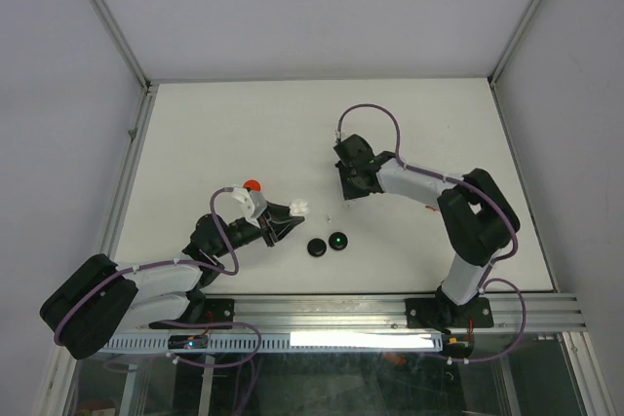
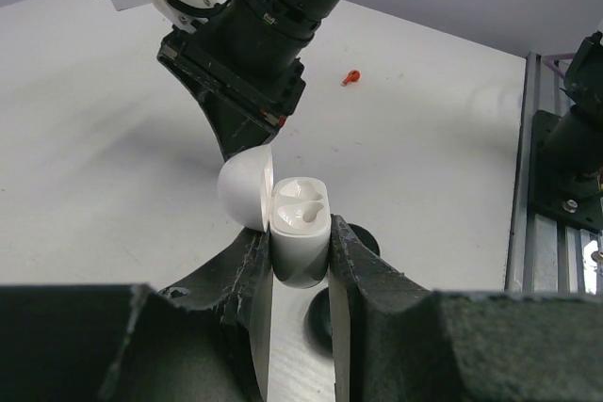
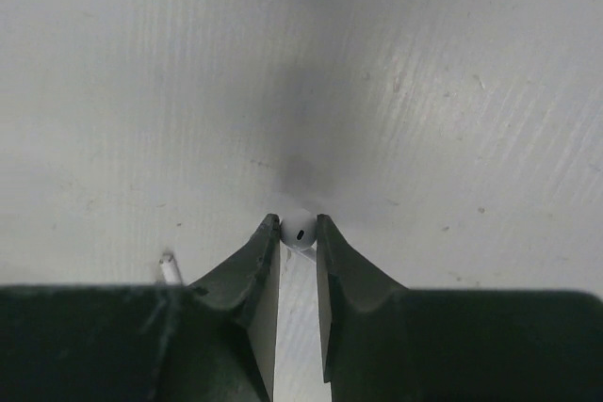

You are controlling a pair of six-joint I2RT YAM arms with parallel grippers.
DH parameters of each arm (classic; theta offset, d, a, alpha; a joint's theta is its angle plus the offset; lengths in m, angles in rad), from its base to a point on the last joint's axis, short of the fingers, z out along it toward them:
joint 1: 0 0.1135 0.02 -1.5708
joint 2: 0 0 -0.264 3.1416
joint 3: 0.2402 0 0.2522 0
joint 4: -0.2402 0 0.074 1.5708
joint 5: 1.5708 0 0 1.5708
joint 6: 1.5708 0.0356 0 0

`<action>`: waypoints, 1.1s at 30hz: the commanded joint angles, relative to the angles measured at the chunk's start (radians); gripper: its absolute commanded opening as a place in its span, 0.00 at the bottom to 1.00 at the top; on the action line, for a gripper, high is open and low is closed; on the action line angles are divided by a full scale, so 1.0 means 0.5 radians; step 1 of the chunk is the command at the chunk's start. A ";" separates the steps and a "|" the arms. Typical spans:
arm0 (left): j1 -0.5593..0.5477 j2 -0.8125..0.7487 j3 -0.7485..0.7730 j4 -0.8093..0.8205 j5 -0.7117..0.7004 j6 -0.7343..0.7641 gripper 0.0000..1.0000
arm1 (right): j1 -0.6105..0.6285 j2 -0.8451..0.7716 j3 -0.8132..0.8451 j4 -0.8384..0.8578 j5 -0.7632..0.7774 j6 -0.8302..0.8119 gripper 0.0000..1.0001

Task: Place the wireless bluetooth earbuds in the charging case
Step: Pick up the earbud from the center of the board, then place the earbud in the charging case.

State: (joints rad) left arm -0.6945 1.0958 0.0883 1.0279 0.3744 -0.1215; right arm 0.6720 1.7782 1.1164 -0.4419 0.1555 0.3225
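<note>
My left gripper [image 2: 301,265] is shut on the white charging case [image 2: 301,233], which it holds upright with the lid [image 2: 247,187] swung open to the left. In the top view that gripper [image 1: 295,209] sits left of centre. My right gripper [image 3: 299,233] points down at the table, its fingertips shut on the round head of a white earbud [image 3: 299,229]. A second white earbud's stem [image 3: 171,270] lies just left of the right gripper's fingers. A tiny red plastic bit [image 2: 350,76] lies on the table beyond the right gripper [image 1: 345,190].
Two black round discs [image 1: 317,247] [image 1: 337,240] lie near the front, just past the left gripper; one has a green light. A red round thing [image 1: 253,185] sits by the left wrist. The metal rail [image 2: 551,167] runs along the near edge.
</note>
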 commanded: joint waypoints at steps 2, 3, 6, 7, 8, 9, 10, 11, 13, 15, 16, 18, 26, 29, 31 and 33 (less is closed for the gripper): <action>-0.015 -0.007 0.070 0.258 0.026 0.064 0.04 | -0.001 -0.417 -0.072 0.140 -0.172 -0.006 0.15; -0.014 -0.007 0.078 0.273 0.022 0.078 0.04 | 0.002 -0.483 -0.093 0.166 -0.204 -0.003 0.15; -0.015 -0.001 0.088 0.369 0.023 0.108 0.05 | 0.014 -0.676 -0.150 0.247 -0.278 0.015 0.15; -0.015 0.002 0.090 0.402 0.017 0.119 0.05 | 0.019 -0.742 -0.168 0.280 -0.301 0.026 0.14; -0.016 0.002 0.096 0.429 0.011 0.124 0.05 | 0.025 -0.809 -0.188 0.319 -0.326 0.036 0.14; -0.016 0.002 0.108 0.441 0.016 0.141 0.05 | 0.031 -0.873 -0.208 0.361 -0.350 0.043 0.14; -0.016 0.002 0.124 0.440 0.032 0.161 0.05 | 0.036 -0.931 -0.222 0.397 -0.372 0.054 0.14; -0.015 -0.001 0.142 0.435 0.045 0.174 0.05 | 0.042 -0.989 -0.231 0.424 -0.396 0.064 0.14; -0.014 0.002 0.176 0.438 0.075 0.193 0.06 | 0.052 -1.091 -0.246 0.485 -0.444 0.085 0.14; -0.014 0.009 0.205 0.454 0.108 0.211 0.07 | 0.068 -1.198 -0.274 0.588 -0.500 0.108 0.14; -0.014 0.013 0.216 0.464 0.120 0.215 0.07 | 0.072 -1.251 -0.299 0.649 -0.532 0.126 0.13; -0.016 0.024 0.237 0.494 0.132 0.218 0.07 | 0.082 -1.351 -0.349 0.778 -0.606 0.168 0.12; -0.014 0.083 0.279 0.682 0.234 0.276 0.08 | 0.153 -1.589 -0.561 1.327 -0.915 0.391 0.12; -0.015 0.096 0.296 0.735 0.251 0.289 0.08 | 0.194 -1.637 -0.609 1.458 -0.971 0.423 0.11; -0.015 0.102 0.317 0.736 0.254 0.292 0.08 | 0.222 -1.656 -0.645 1.576 -1.024 0.441 0.12; -0.016 0.108 0.333 0.736 0.253 0.280 0.08 | 0.249 -1.663 -0.674 1.655 -1.063 0.456 0.12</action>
State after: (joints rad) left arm -0.6945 1.1461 0.2081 1.3052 0.4728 -0.0067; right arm 0.7704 0.9798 0.7944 0.1978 -0.3012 0.5125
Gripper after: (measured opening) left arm 0.242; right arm 0.195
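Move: The charging case, lid open in the left fingers, lies about 11 cm left, 9 cm back and 11 cm above the right hand, which already pinches an earbud down at the table. The other white earbud lies some 4 cm left and 4 cm back of the right hand; a black round case sits 2 cm left and 10 cm back. From the left hand, the pinched earbud is roughly 11 cm right, 9 cm ahead and 11 cm below. The pinched earbud is carried fast upward, about 28 cm, then increasingly back and left towards the charging case, while the right wrist swings round so its fingers turn from pointing down to pointing left; the grip stays shut. Meanwhile the left hand raises the case some 10 cm, tilting its fingers upward and keeping its hold. ##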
